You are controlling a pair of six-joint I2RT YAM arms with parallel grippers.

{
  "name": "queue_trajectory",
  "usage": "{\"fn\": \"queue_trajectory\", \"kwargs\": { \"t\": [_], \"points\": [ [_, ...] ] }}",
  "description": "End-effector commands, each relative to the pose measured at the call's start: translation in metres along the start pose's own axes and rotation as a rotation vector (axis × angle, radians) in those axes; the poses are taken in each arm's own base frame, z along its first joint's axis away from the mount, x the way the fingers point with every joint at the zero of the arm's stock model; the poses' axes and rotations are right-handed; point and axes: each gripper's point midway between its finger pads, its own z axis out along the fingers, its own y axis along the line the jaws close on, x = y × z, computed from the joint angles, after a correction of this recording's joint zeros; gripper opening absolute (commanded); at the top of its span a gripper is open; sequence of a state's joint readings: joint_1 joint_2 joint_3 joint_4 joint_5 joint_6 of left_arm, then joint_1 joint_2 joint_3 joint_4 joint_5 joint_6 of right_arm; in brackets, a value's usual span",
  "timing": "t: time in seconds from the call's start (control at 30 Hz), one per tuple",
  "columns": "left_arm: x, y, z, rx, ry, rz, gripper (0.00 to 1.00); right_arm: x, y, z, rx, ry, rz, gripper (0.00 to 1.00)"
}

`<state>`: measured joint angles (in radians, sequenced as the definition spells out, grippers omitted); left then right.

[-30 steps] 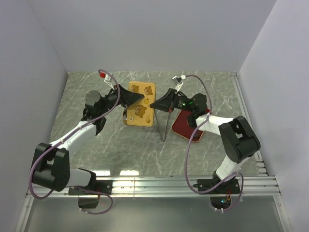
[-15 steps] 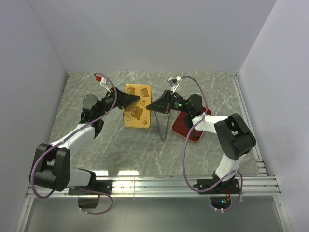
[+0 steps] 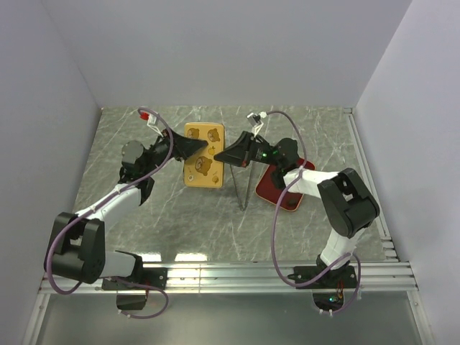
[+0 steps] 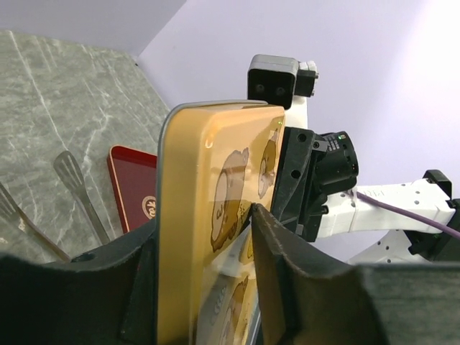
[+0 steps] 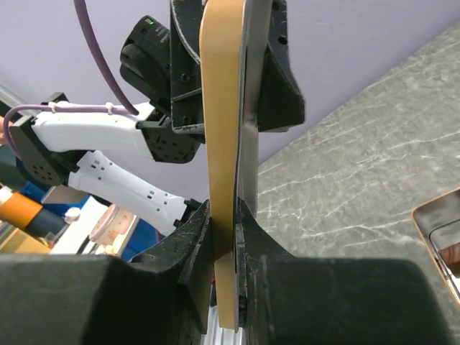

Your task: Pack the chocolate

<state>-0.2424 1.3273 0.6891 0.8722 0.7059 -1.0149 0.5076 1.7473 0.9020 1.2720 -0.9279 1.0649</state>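
Note:
Both grippers hold the gold tin [image 3: 203, 164], printed with bears, above the table at the middle back. My left gripper [image 3: 204, 147] clamps it from the left. In the left wrist view the tin [image 4: 208, 208] stands upright between the fingers of that gripper [image 4: 205, 248], which is partly open around it. My right gripper [image 3: 218, 157] grips the tin's right edge. The right wrist view shows the tin [image 5: 221, 129] edge-on, pinched tight in my right gripper [image 5: 224, 233]. No chocolate shows in any view.
A red square tray [image 3: 282, 188] lies on the table under my right arm and appears behind the tin in the left wrist view, red tray [image 4: 133, 188]. Metal tongs [image 3: 241, 188] lie between tin and tray. Grey walls close the back and sides.
The tin and both grippers have shifted left. Both grips have stayed on the tin.

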Motion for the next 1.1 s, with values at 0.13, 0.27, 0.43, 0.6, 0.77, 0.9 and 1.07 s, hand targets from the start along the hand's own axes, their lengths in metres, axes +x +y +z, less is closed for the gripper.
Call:
{"fn": "queue_trajectory", "kwargs": {
  "t": [0.13,0.27,0.43,0.6,0.77,0.9,1.07],
  "points": [
    [0.007,0.007,0.0,-0.049,0.03,0.057,0.64,0.001,0.011,0.023,-0.061,0.009,-0.031,0.05],
    [0.008,0.03,-0.014,-0.17,0.024,0.072,0.74,-0.011,0.001,0.022,-0.035,-0.039,-0.015,0.03],
    [0.01,0.043,-0.033,-0.267,-0.008,0.107,0.83,-0.02,-0.005,0.018,-0.027,-0.085,0.008,0.03],
    [0.009,0.054,-0.049,-0.304,-0.018,0.099,0.87,-0.025,-0.013,0.019,-0.001,-0.105,0.016,0.03],
    [0.002,0.068,-0.066,-0.36,-0.056,0.112,0.9,-0.027,-0.025,0.016,0.041,-0.115,0.021,0.03],
    [0.009,0.065,-0.07,-0.293,-0.04,0.097,0.91,-0.025,-0.044,0.017,0.097,-0.114,0.033,0.03],
    [0.004,0.074,-0.063,-0.253,-0.04,0.072,0.9,-0.024,-0.076,0.018,0.176,-0.131,0.086,0.03]
  ]
}}
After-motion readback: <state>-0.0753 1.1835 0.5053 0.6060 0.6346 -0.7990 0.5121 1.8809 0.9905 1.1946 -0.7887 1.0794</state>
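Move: The lid is still pinched by both hands: its middle is about 3 cm back and 1 cm right of the left hand, and about 3 cm left of the right. The open chocolate box lies underneath, some 6 cm forward, 5 cm left and 23 cm below the right hand, or about 1 cm forward, 1 cm left and 25 cm below the left. From the right hand, the tongs lie some 8 cm right and 4 cm forward, and the red tray about 21 cm right and 3 cm forward, both on the table. The left fingers open wide and let go of the lid, and that hand sinks about 9 cm and draws some 7 cm to the left, clear of the lid, turning roughly 15 degrees counter-clockwise on the way. The right hand keeps its pinch on the lid's right edge, first easing slightly left and down, then carrying it about 5 cm forward over the box while sinking some 3 cm in all and rolling slightly so the lid's far side dips. ##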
